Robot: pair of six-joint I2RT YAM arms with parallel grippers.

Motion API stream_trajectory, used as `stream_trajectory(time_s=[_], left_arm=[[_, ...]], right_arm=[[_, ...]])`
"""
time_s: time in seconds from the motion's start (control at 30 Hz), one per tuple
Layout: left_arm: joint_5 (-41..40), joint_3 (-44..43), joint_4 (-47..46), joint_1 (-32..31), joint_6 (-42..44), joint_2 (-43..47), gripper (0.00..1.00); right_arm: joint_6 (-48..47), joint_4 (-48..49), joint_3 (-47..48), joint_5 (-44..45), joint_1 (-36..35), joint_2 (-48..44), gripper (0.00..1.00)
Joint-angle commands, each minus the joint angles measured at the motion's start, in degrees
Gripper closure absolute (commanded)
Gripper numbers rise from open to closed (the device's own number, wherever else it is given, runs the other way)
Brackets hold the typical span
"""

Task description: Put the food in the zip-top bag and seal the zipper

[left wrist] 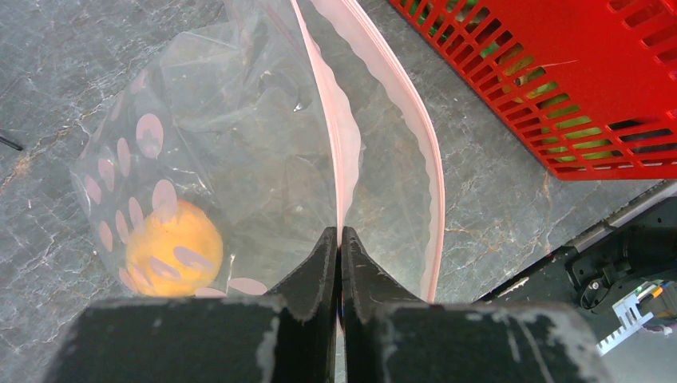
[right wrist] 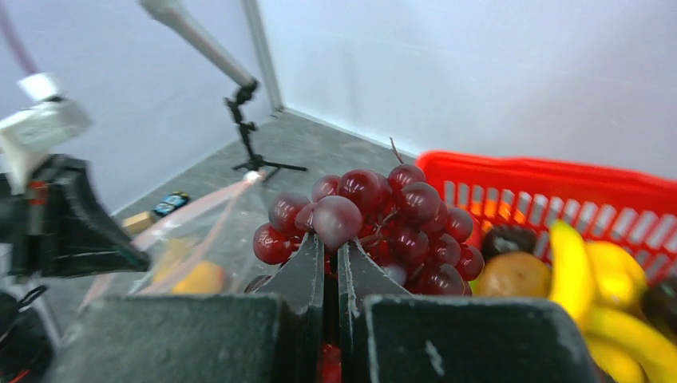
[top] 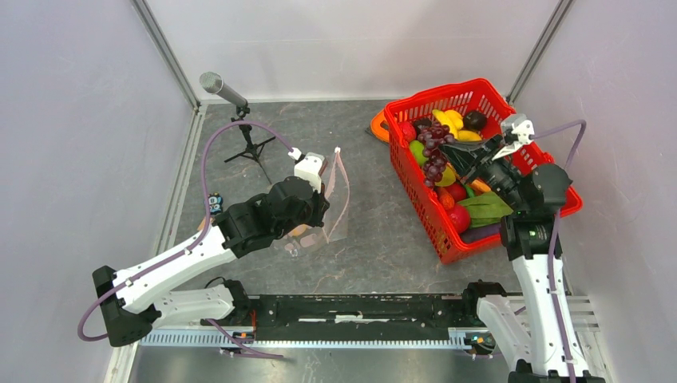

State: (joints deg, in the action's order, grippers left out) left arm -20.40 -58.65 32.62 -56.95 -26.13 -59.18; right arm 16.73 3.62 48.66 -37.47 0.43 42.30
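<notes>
The zip-top bag (top: 341, 199) stands held up by its mouth, its clear dotted body (left wrist: 199, 159) hanging toward the table. My left gripper (left wrist: 341, 233) is shut on one pink side of the zipper (left wrist: 345, 144); the other side (left wrist: 432, 175) bows away, so the mouth gapes. An orange (left wrist: 172, 249) lies inside the bag. My right gripper (right wrist: 331, 243) is shut on a bunch of purple grapes (right wrist: 383, 211), which hangs over the left part of the basket (top: 432, 148). A banana (right wrist: 571, 271) and a kiwi (right wrist: 515, 275) lie behind the grapes.
A red mesh basket (top: 415, 191) full of toy fruit stands at the right. A flat orange ring (top: 377, 124) lies behind its far left corner. A microphone on a small tripod (top: 243, 120) stands at the back left, and a small blue object (top: 214, 203) lies by the left wall.
</notes>
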Motion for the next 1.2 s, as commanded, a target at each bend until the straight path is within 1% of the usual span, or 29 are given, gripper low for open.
stream_trajectory(time_s=[0.0,0.13,0.2,0.37,0.47,0.6,0.73,0.9,1.03,1.17], left_arm=[[0.49,-0.15,-2.36,0.26,0.73,1.06,0.92],[0.89,0.02,-2.39,0.26,0.48,1.30,0.92],[1.13,0.10,-2.39,0.26,0.38,1.40,0.92],[1.37,0.47,-2.72,0.26,0.03,1.96,0.92],[1.74,0.54,-3.07,0.26,-0.15,2.13,0.92],[2.12,0.55,-3.44,0.26,-0.14,2.00,0.92],[2.41,0.51,-3.71,0.27,-0.11,1.84,0.92],[2.15,0.54,-3.79,0.30,-0.57,2.09,0.91],[1.55,0.56,-3.71,0.33,-1.02,2.48,0.91],[0.36,0.49,-3.71,0.26,-2.21,2.40,0.91]], right_arm=[[6.55,14.15,-0.15,-11.17,-0.13,-1.42,0.99],[16.60,27.01,-3.81,-16.41,-0.13,-1.62,0.99],[18.75,30.43,-4.49,-17.98,-0.09,-1.49,0.99],[20.57,33.45,-5.11,-18.78,-3.22,-0.91,0.98],[21.12,34.28,-5.55,-18.86,-6.97,1.00,0.97],[17.92,29.76,-5.81,-12.93,-12.30,3.37,0.97],[18.39,32.51,-5.47,-9.23,-20.43,7.13,0.97],[17.98,34.20,-4.84,-1.20,-28.03,11.05,0.97],[17.63,33.77,-5.77,8.90,-33.99,13.29,0.98],[15.10,34.21,-5.60,17.52,-40.97,15.67,0.98]])
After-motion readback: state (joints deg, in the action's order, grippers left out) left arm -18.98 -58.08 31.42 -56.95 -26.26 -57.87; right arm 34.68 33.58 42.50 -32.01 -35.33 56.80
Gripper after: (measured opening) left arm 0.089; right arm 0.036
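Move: About 22 cm to the left of the right hand, which already holds the grapes above the basket, the bag's open mouth stands roughly 5 cm farther back and 15 cm lower. The orange in the bag is some 31 cm to that hand's left, 7 cm back and 33 cm down; the red basket's middle is about 7 cm ahead, 12 cm right and 25 cm below. From the left hand, the bag mouth lies roughly 3 cm ahead and 3 cm right, about level. Carrying the still-pinched grapes out of the basket area, the right hand draws back and left with a slight rise, then sweeps mainly left and sinks again towards the bag's mouth: about 17 cm left and 6 cm back in all. It swings some 35 degrees counter-clockwise, its left side rolling up a little. The left hand stays put, still pinching the zipper edge. ##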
